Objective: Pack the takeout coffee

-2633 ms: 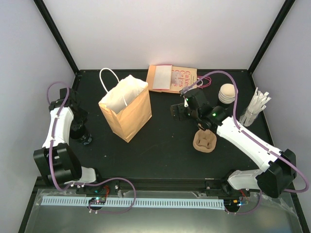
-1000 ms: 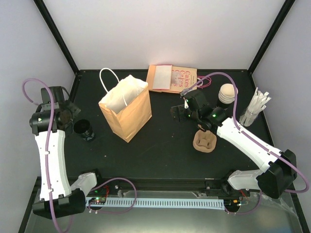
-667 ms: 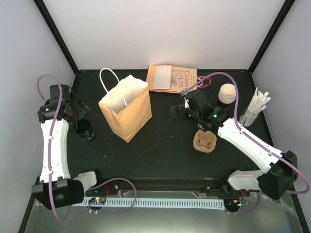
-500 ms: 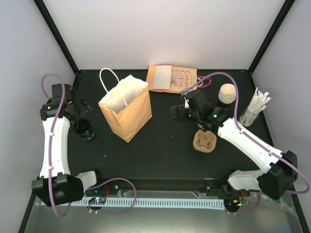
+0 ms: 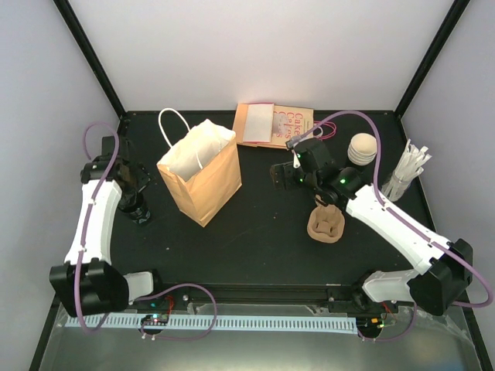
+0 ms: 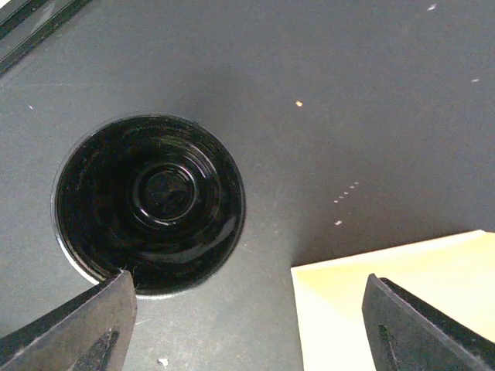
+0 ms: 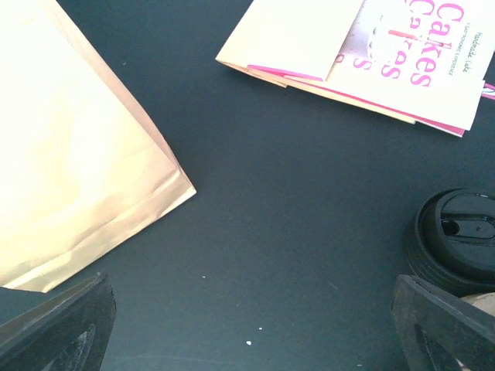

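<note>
The takeout coffee (image 6: pixel 148 205) is a small black cup seen from straight above, its round black top ringed with concentric circles. It stands on the black table left of the brown paper bag (image 5: pixel 201 170). My left gripper (image 6: pixel 247 328) hovers over it, open and holding nothing. Its left finger (image 6: pixel 77 325) overlaps the cup's near rim and its right finger lies over the bag's corner (image 6: pixel 394 294). From above the cup (image 5: pixel 141 215) is mostly hidden under the left gripper (image 5: pixel 133 195). My right gripper (image 7: pixel 247 332) is open over bare table; from above it (image 5: pixel 285 175) sits right of the bag.
A black sip lid (image 7: pixel 456 239) sits at the right edge of the right wrist view. The pulp carrier (image 5: pixel 326 224) lies under the right arm. Flat "Cakes" bags (image 5: pixel 274 124) lie at the back. A stack of lids (image 5: pixel 361 148) and straws (image 5: pixel 406 174) stand at the right.
The left arm has swung in from the left and risen a little over the cup, and its jaws have gone from shut to open. The right arm has barely shifted.
</note>
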`<action>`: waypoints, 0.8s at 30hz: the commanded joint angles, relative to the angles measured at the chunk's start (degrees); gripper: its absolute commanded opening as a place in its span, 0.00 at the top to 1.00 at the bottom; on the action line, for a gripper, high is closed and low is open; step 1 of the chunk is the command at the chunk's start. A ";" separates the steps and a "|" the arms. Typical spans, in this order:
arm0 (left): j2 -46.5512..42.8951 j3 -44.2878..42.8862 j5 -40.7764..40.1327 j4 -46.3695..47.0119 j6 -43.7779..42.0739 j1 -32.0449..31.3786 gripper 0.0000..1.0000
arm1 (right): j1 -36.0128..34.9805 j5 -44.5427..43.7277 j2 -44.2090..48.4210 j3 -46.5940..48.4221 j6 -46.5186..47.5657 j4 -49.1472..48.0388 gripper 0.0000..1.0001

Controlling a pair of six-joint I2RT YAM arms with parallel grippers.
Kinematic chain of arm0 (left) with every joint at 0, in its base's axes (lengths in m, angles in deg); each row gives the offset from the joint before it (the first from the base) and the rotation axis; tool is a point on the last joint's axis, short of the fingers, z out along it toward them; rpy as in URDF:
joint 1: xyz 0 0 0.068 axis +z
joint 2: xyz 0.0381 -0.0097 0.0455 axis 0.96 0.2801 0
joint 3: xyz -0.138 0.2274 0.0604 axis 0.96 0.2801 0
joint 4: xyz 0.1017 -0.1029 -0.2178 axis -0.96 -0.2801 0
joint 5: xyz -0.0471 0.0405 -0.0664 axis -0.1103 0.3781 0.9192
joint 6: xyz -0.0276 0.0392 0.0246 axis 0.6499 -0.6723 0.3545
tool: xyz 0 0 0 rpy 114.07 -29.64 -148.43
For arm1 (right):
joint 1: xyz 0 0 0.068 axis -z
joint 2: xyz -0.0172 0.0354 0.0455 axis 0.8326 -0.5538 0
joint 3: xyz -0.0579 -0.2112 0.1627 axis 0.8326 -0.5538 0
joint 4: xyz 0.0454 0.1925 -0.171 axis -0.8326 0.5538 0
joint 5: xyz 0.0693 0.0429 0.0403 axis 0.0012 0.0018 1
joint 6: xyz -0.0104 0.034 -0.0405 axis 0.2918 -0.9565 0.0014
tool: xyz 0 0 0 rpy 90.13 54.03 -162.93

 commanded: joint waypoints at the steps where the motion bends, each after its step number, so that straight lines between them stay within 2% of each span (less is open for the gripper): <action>1: 5.18 -3.53 -4.15 -0.54 2.55 -0.21 0.21 | 0.24 -1.02 -0.30 2.18 0.49 1.39 0.00; 5: 9.08 -4.19 -5.21 -0.62 2.34 -0.12 0.42 | 0.24 -1.15 -1.03 3.00 0.38 2.45 0.00; 9: 9.80 -3.49 -4.32 1.63 2.55 -0.14 0.54 | 0.30 -1.15 -2.17 4.24 0.13 3.66 0.00; 21: 14.37 -4.36 -4.21 2.30 3.15 0.15 0.52 | 0.25 -2.30 -2.78 5.98 -0.36 5.64 0.00; 24: 15.16 -3.91 -3.84 3.03 2.85 0.25 0.54 | 0.28 -2.27 -2.85 6.01 -0.51 5.62 0.00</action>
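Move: The left hand has the open black cup below it, about 4 cm back, 5 cm to its left and some 13 cm down. The standing paper bag is roughly 18 cm to the hand's right and 4 cm ahead, its middle about 7 cm lower than the hand. From the right hand the cup lies about 42 cm left, 7 cm back and 18 cm down. The left hand sinks about 5 cm towards the black cup's rim, easing 3 cm forward, its half-closing fingers empty. ##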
